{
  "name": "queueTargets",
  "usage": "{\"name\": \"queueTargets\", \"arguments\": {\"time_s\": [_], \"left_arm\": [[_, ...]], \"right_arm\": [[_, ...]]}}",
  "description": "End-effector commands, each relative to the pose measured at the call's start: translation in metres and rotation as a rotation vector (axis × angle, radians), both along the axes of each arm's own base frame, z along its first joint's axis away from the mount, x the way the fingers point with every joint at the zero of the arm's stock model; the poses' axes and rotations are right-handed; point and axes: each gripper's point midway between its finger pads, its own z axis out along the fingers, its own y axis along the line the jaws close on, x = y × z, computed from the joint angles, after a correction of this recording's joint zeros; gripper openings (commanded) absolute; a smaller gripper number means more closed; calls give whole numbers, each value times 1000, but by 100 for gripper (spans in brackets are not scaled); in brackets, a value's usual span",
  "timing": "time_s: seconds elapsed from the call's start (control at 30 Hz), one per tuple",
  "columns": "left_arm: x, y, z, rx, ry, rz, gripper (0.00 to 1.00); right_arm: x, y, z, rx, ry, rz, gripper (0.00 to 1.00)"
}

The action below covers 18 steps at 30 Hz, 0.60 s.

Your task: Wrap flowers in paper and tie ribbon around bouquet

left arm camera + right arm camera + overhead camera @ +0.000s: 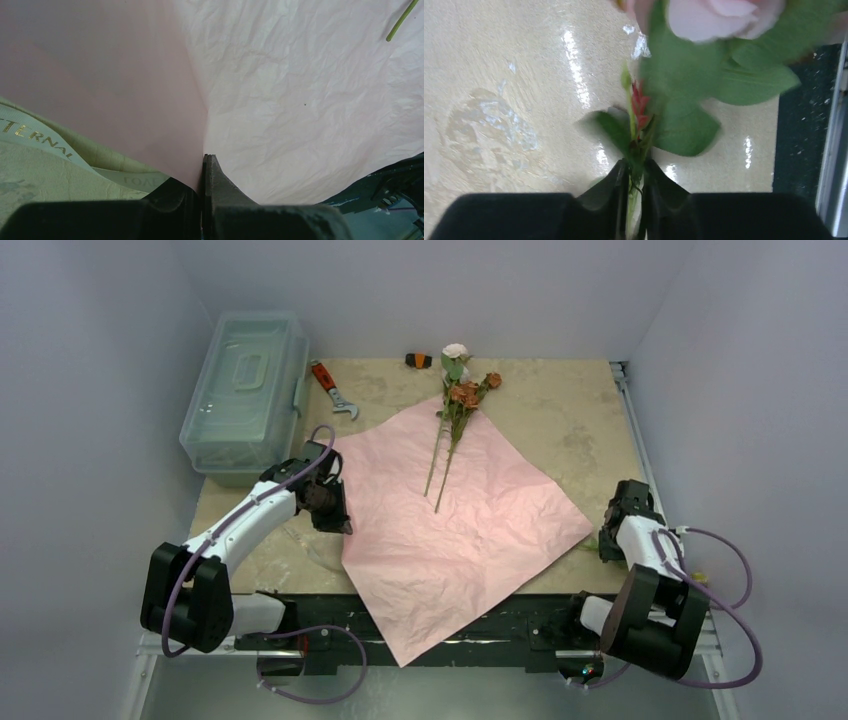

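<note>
The pink paper lies spread as a diamond on the table, its near corner hanging over the front edge. Several flowers rest on its far corner, stems pointing toward me. My left gripper is shut on the paper's left edge; in the left wrist view the sheet rises from the closed jaws. A cream ribbon with gold lettering lies under that edge. My right gripper, at the table's right edge, is shut on the green stem of one more flower, pink-bloomed and leafy, between its jaws.
A clear plastic toolbox stands at the far left. A red-handled wrench and a small black and orange object lie near the back wall. White walls close in both sides. A black rail runs along the front edge.
</note>
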Motion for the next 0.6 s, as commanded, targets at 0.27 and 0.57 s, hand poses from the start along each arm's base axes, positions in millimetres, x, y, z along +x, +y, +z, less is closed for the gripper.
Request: {"name": "queueTargets", "arguments": {"time_s": [0.27, 0.57], "left_arm": [[4, -4, 6, -16, -41, -19, 0], [4, -4, 5, -13, -38, -16, 0]], "right_arm": [[81, -47, 79, -180, -192, 71, 0], [141, -83, 194, -384, -353, 157, 0]]}}
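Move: The pink roses' stem lies right at the right hand, between its part-closed fingers. The blossoms are about 6 cm to that hand's right and 7 cm back, at its height; the pink paper's right corner is some 9 cm to its left and 3 cm farther out. The orange roses lie about 30 cm ahead of the right hand and 33 cm left. From the left hand, the pink roses' stem is roughly 56 cm right, 4 cm back and 6 cm below. The right fingers finish shutting on the pink roses' stem just below the leaves and pinch it. After barely a centimetre's creep forward, the hand pulls away fast, up about 14 cm and forward about 12 cm, drifting some 6 cm right, while the wrist tilts 20 degrees or so, swinging the fingertips forward and to the right. ##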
